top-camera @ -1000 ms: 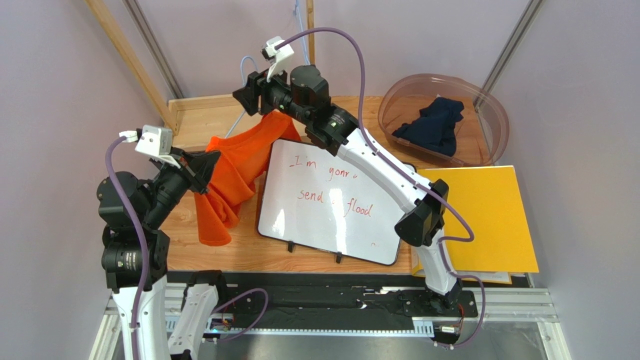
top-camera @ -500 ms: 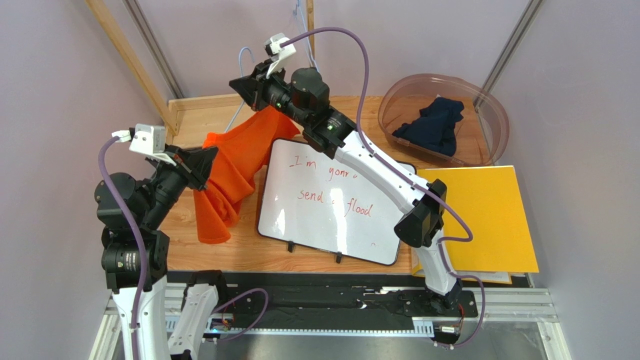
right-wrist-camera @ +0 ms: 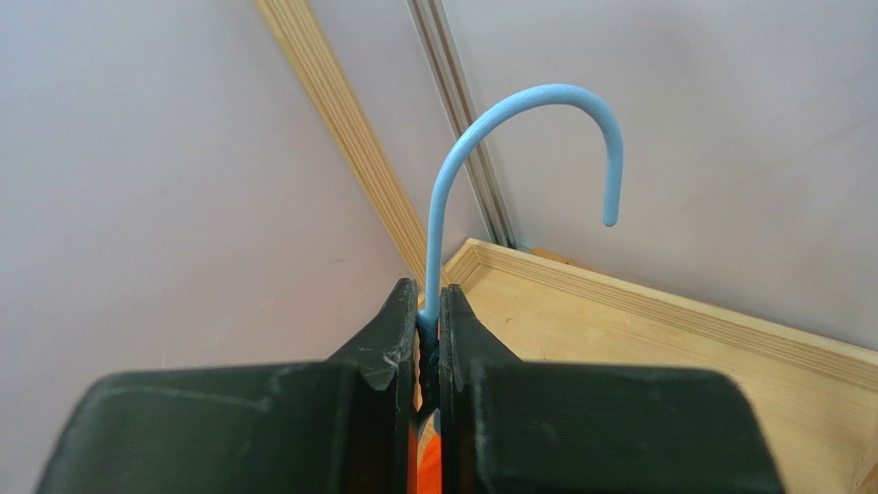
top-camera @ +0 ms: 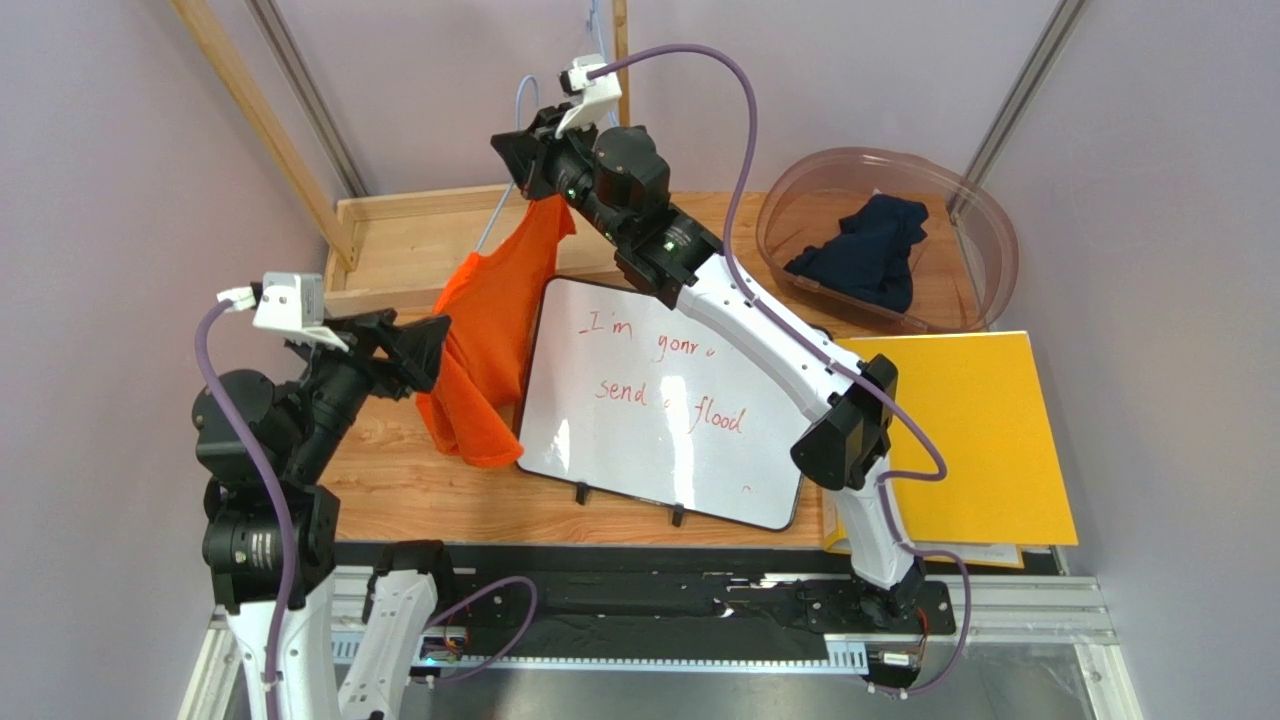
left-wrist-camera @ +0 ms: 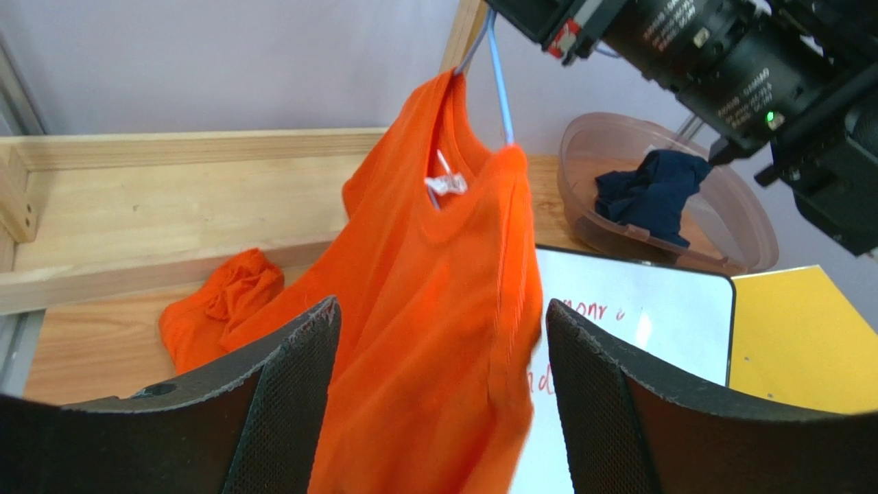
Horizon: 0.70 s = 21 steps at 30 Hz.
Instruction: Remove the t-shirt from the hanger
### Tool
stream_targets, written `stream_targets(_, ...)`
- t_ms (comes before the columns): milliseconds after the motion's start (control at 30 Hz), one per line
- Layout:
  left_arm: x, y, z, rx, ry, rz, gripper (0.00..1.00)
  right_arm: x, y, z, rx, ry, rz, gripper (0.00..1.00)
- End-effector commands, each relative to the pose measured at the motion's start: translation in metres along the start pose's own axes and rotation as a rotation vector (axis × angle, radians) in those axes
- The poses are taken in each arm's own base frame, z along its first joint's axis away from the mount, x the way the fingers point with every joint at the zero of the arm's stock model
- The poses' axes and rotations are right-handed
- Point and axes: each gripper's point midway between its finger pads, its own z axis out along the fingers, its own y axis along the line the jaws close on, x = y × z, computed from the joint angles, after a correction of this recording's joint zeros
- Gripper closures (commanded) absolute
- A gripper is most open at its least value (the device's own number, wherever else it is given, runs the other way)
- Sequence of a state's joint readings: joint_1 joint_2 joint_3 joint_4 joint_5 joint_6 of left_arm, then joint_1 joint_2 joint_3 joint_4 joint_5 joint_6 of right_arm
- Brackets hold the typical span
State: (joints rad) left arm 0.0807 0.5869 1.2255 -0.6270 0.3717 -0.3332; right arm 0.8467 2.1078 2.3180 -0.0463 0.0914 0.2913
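The orange t-shirt (top-camera: 489, 338) hangs from a light blue wire hanger (top-camera: 520, 102), and its lower end reaches down to the table. My right gripper (top-camera: 529, 156) is shut on the hanger's neck just under the hook (right-wrist-camera: 515, 113) and holds it high above the table's back. In the right wrist view the gripper (right-wrist-camera: 429, 309) pinches the wire. My left gripper (top-camera: 431, 353) is open beside the shirt's lower half. In the left wrist view the shirt (left-wrist-camera: 433, 288) fills the gap between the open fingers (left-wrist-camera: 278, 401), with the gripper (left-wrist-camera: 441, 309) not closed on the cloth. A bunched sleeve (left-wrist-camera: 222, 298) rests on the wood.
A whiteboard (top-camera: 661, 405) with red writing lies right of the shirt. A yellow folder (top-camera: 977, 435) lies further right. A clear brown bowl (top-camera: 984, 240) with a dark blue cloth (top-camera: 872, 248) stands at the back right. A raised wooden frame (top-camera: 406, 240) borders the back left.
My right gripper has lifted the hanger up and to the right. The shirt has risen off the table and now hangs narrower and more upright. My left gripper stays open beside it.
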Motion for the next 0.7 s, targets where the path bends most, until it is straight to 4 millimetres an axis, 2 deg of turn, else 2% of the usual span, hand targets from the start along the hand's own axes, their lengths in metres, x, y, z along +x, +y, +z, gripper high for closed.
stream_targets(0,0.032,0.004,-0.019,-0.022,0.066,0.015,0.21,-0.073,0.013,-0.008,-0.024,-0.178,0.076,1.00)
stream_targets(133,0.038,-0.002,-0.029,-0.001,0.050,0.003,0.19,-0.072,0.017,-0.010,-0.045,-0.172,0.102,1.00)
stream_targets(167,0.040,0.000,-0.027,-0.005,0.055,-0.003,0.19,-0.066,0.018,-0.010,-0.047,-0.161,0.111,1.00)
stream_targets(267,0.043,0.011,-0.019,-0.049,0.082,-0.010,0.21,-0.069,0.018,-0.012,-0.049,-0.167,0.126,1.00)
stream_targets(333,0.042,0.012,-0.012,-0.050,0.101,-0.018,0.26,-0.069,0.019,-0.012,-0.048,-0.167,0.133,1.00)
stream_targets(367,0.038,0.011,-0.012,-0.048,0.096,-0.017,0.39,-0.070,0.018,-0.011,-0.046,-0.170,0.133,1.00)
stream_targets(433,0.036,0.009,-0.011,-0.039,0.091,-0.016,0.51,-0.070,0.016,-0.011,-0.037,-0.170,0.130,1.00)
stream_targets(467,0.035,0.009,-0.012,-0.039,0.090,-0.017,0.63,-0.070,0.015,-0.011,-0.030,-0.173,0.131,1.00)
stream_targets(533,0.034,0.009,-0.016,-0.050,0.084,-0.009,0.78,-0.072,0.013,-0.012,-0.015,-0.177,0.133,1.00)
stream_targets(567,0.032,0.009,-0.019,-0.058,0.076,-0.007,0.93,-0.073,0.009,-0.012,0.007,-0.183,0.134,1.00)
stream_targets(600,0.033,0.010,-0.024,-0.074,0.073,-0.005,1.00,-0.076,0.007,-0.012,0.018,-0.189,0.135,1.00)
stream_targets(667,0.027,0.009,-0.030,-0.086,0.054,0.003,1.00,-0.074,0.000,-0.012,0.059,-0.185,0.137,1.00)
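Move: The hanging orange t-shirt's near sleeve is just in front of my open left hand, roughly 3 cm ahead, 2 cm right and 6 cm below. The shirt's collar is about 14 cm ahead of my left hand, 5 cm right and slightly lower. The whiteboard's middle lies some 6 cm ahead and 23 cm right, on the table about 40 cm below. From my right hand, the sleeve is about 19 cm back, 6 cm left and 8 cm down. With my left fingers open, I sink and draw back about 3 cm, then ease forward again under the near sleeve's level, still going down, some 5 cm lower in all. The fingertips tip down slightly as I shut them on the cloth and pinch it. My right hand stays nearly in place, still gripping the hanger by its neck, rolling only a few degrees. ##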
